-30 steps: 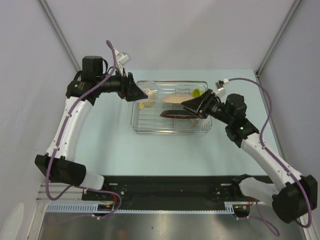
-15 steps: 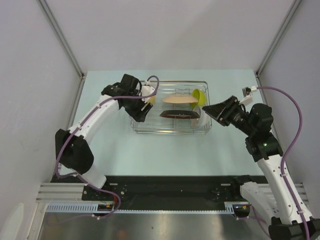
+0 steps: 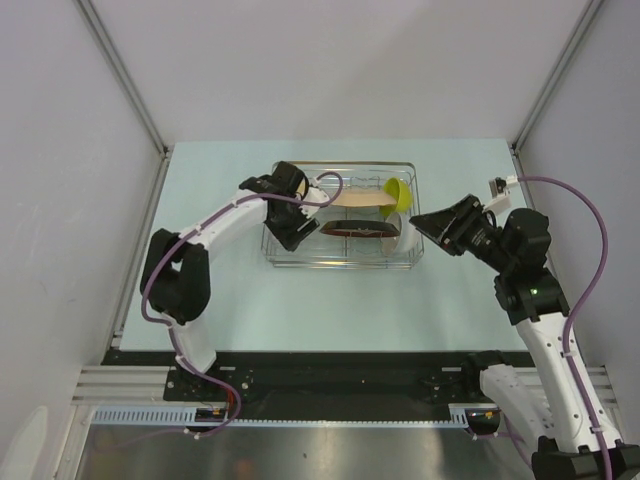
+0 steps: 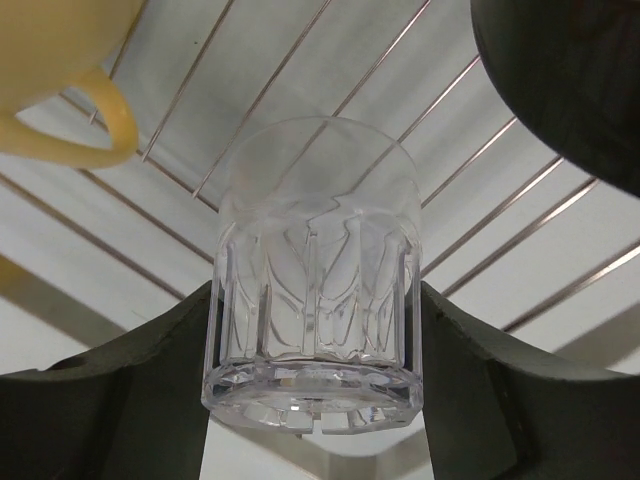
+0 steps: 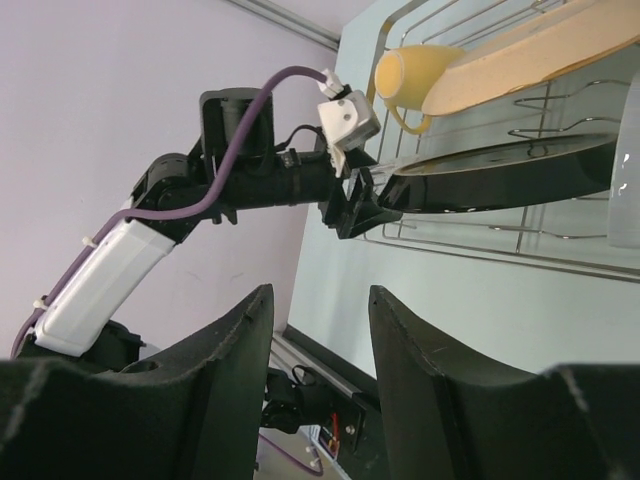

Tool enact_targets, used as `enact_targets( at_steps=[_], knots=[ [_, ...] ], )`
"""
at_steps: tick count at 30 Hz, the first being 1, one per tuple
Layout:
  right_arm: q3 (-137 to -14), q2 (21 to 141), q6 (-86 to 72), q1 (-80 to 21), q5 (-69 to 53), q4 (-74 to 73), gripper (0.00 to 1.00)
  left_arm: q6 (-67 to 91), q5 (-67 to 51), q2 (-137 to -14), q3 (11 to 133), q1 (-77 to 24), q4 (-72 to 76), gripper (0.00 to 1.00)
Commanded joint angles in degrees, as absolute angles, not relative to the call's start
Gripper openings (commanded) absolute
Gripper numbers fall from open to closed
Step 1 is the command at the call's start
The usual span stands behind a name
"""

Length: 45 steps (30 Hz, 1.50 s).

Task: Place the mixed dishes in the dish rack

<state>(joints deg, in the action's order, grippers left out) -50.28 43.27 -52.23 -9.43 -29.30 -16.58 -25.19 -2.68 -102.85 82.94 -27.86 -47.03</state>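
Note:
My left gripper (image 4: 315, 300) is shut on the small clear glass (image 4: 315, 240); its thick base is nearest the camera and its mouth faces the wires of the dish rack (image 4: 470, 160). In the top view this gripper (image 3: 297, 228) is low in the left part of the rack (image 3: 340, 262). The yellow mug (image 4: 60, 60) lies just beside the glass. In the rack stand a tan plate (image 3: 350, 200), a dark-red-rimmed plate (image 3: 355, 230), a lime-green bowl (image 3: 397, 191) and a white bowl (image 3: 411, 236). My right gripper (image 3: 420, 220) hangs open and empty, right of the rack.
The right wrist view shows the open right gripper (image 5: 318, 330), and beyond it the left arm (image 5: 240, 180) at the rack, the mug (image 5: 410, 70), the tan plate (image 5: 540, 50) and the dark plate (image 5: 500, 180). Pale green tabletop (image 3: 340, 310) surrounds the rack; grey walls stand on both sides.
The left arm has swung from the rack's left edge down into the rack, carrying the glass. The right gripper has drawn back rightward from the white bowl and now stays clear of the rack.

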Motion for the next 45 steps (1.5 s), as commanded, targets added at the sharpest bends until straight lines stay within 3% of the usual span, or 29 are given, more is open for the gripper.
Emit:
enact_targets(
  at_steps=[1, 7, 10, 11, 14, 15, 19, 21, 27, 29, 38, 45],
  knots=[
    [-52.2, 42.0, -50.9, -7.5, -31.4, -17.7, 0.48, -27.2, -0.2, -105.6, 85.3, -28.6, -44.3, 0.0],
    [-52.1, 41.7, -50.7, -6.2, -32.3, -18.3, 0.48, -27.4, 3.4, -108.5, 87.4, -28.7, -44.9, 0.01],
    [-52.1, 41.5, -50.3, -6.2, -32.3, -19.0, 0.48, -27.4, 4.0, -108.4, 88.2, -28.8, -45.2, 0.29],
    [-52.1, 41.4, -49.9, -6.2, -32.1, -19.2, 0.48, -27.2, 4.0, -107.9, 88.7, -29.0, -45.3, 0.47],
    [-52.0, 41.3, -49.8, -6.2, -32.0, -19.5, 0.49, -26.8, 3.5, -106.4, 89.4, -29.4, -45.5, 0.74],
    [-52.1, 41.3, -49.9, -6.2, -31.8, -19.6, 0.48, -26.5, 3.3, -106.1, 89.5, -29.4, -45.9, 0.98],
    [-52.2, 41.5, -50.0, -6.2, -32.1, -19.2, 0.52, -26.2, 2.3, -104.2, 89.1, -29.7, -46.1, 1.0],
    [-52.1, 41.5, -49.7, -6.2, -31.7, -19.7, 0.58, -25.8, 2.2, -103.6, 88.6, -29.7, -46.1, 1.0],
    [-52.2, 41.9, -48.7, -6.2, -30.9, -20.7, 0.82, -23.9, 0.4, -99.8, 90.9, -29.8, -48.3, 1.0],
    [-52.1, 42.2, -48.1, -6.2, -30.4, -21.1, 0.99, -22.7, -1.3, -98.1, 93.4, -29.8, -49.4, 1.0],
    [-53.1, 44.1, -42.6, -6.5, -26.2, -26.9, 1.0, -17.7, -6.6, -86.3, 102.9, -29.8, -56.9, 1.0],
    [-59.6, 46.9, -36.1, -9.8, -20.1, -30.8, 1.0, -12.7, -9.0, -77.9, 101.8, -26.2, -55.0, 1.0]
  ],
)
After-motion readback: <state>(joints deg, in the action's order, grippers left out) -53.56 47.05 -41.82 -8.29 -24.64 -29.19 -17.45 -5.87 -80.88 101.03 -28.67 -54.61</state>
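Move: The left hand holds the upturned glass just over its place in the rack's front left corner, about 2 cm ahead and some 5 cm below. From the hand, the yellow mug stands roughly 10 cm ahead and 2 cm right; the black dish about 2 cm ahead, 14 right; the peach plate some 11 ahead, 14 right. From the right hand that place lies about 12 cm ahead, 20 left and 27 below. Down a little and about 2 cm forward, the left hand sets the glass on the rack floor, opens fully to let go of it, then climbs straight off, speeding up to some 24 cm higher, drawing back late as its fingertips tilt forward and right. The empty right hand opens wide beside the rack, sinks about 4 cm and eases slightly right. ##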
